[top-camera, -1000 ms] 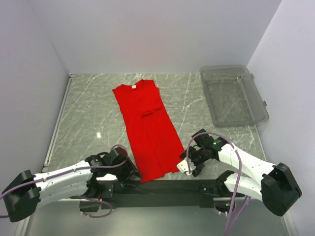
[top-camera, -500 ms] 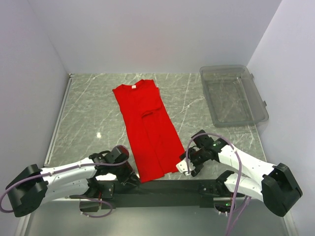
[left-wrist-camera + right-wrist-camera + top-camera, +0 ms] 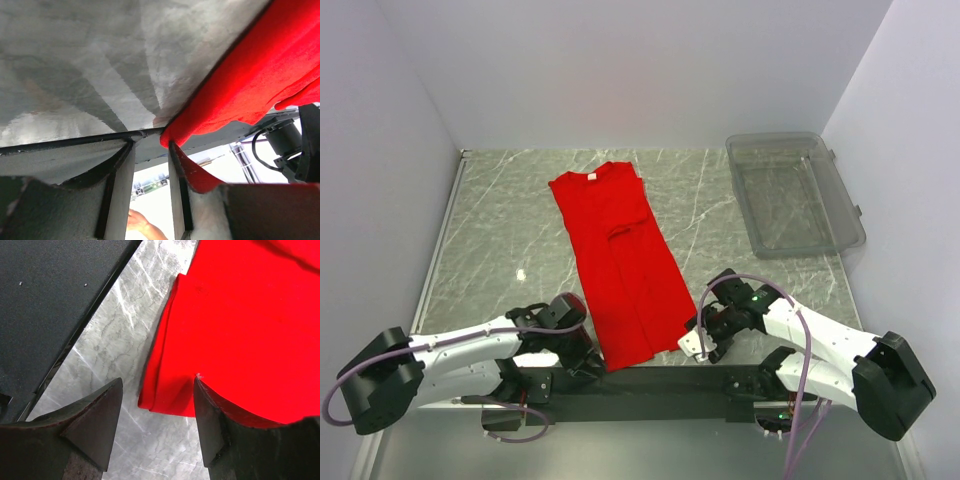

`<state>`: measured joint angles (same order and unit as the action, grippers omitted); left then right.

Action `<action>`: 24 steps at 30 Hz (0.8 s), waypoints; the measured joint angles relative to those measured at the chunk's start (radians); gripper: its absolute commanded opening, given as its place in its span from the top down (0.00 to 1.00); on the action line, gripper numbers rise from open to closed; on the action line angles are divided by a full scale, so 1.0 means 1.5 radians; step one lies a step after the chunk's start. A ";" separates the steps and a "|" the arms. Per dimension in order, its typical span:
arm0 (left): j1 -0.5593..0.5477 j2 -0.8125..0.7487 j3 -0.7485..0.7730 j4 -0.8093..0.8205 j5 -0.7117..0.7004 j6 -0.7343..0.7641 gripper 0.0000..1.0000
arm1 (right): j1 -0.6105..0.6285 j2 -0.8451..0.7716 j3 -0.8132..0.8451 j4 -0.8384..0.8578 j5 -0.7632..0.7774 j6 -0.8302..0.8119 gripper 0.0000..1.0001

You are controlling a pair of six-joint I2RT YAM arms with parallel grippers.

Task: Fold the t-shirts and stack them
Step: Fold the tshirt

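Observation:
The red t-shirt [image 3: 620, 270] lies on the marble table as a long narrow strip, with its white neck label [image 3: 589, 177] at the far end and its hem near me. My left gripper [image 3: 588, 354] sits low at the hem's left corner. In the left wrist view the t-shirt's corner lies just beyond the tip of the right finger [image 3: 176, 180], and the gap of the left gripper [image 3: 151, 146] holds nothing. My right gripper [image 3: 702, 338] is open at the hem's right corner. The t-shirt's [image 3: 240, 315] folded corner lies between the tips of the right gripper [image 3: 157, 385].
A clear plastic bin [image 3: 745, 190] stands at the back right. The black base rail [image 3: 650, 380] runs along the near edge just in front of the hem, also seen as a dark plate [image 3: 50, 300]. A person's hand [image 3: 137, 220] shows beyond the table edge.
The left gripper has stayed at the hem's left corner and its jaws have narrowed. The right gripper has crept slightly left toward the hem's right corner. The t-shirt has not shifted.

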<state>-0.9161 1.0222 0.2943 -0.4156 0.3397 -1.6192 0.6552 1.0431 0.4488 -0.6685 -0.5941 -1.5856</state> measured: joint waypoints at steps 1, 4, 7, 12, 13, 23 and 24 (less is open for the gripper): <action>0.000 0.004 0.003 -0.001 0.000 0.004 0.62 | 0.000 0.000 0.000 0.001 0.000 0.000 0.35; -0.001 0.014 0.009 -0.002 0.001 0.017 0.63 | 0.000 0.000 0.000 0.002 0.000 0.000 0.35; -0.002 0.018 0.021 -0.011 -0.003 0.031 0.63 | 0.000 0.000 0.000 0.002 0.000 0.001 0.36; -0.013 0.000 0.028 -0.015 -0.029 0.049 0.62 | 0.000 -0.001 0.000 0.002 0.000 0.002 0.36; -0.014 -0.008 0.028 0.001 -0.041 0.048 0.62 | 0.001 -0.001 0.000 0.002 0.000 0.002 0.36; -0.011 -0.073 0.028 0.097 -0.091 0.035 0.61 | 0.001 -0.001 0.000 0.002 -0.001 0.002 0.36; -0.011 -0.072 0.028 0.097 -0.091 0.034 0.61 | 0.001 -0.001 0.000 0.003 -0.001 0.002 0.36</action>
<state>-0.9329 0.9138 0.3370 -0.2703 0.2035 -1.5684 0.6571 1.0420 0.4488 -0.6647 -0.5949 -1.5822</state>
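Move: The t-shirt's near left corner lies just beyond the left fingertips, some 3 cm to the right, level front to back and about 1 cm lower, at the table's front edge. The hem's step is about 13 cm to the right of the left hand and 2 cm farther out; the near right corner is some 22 cm right and 5 cm farther out, both about 1 cm lower. From the right hand, the near left corner is roughly 23 cm left, 6 cm back and 2 cm down. After barely stirring at first, the left hand backs off from the t-shirt's near left corner, rising about 4.5 cm and going as far forward, with some 3 cm to the right, quick in the middle and easing at the end. Its down-pointing fingers swing about 20 degrees forward and farther to the right as they come over the lower left part of the cloth, still partly open and empty, with the corner now behind and below them. ##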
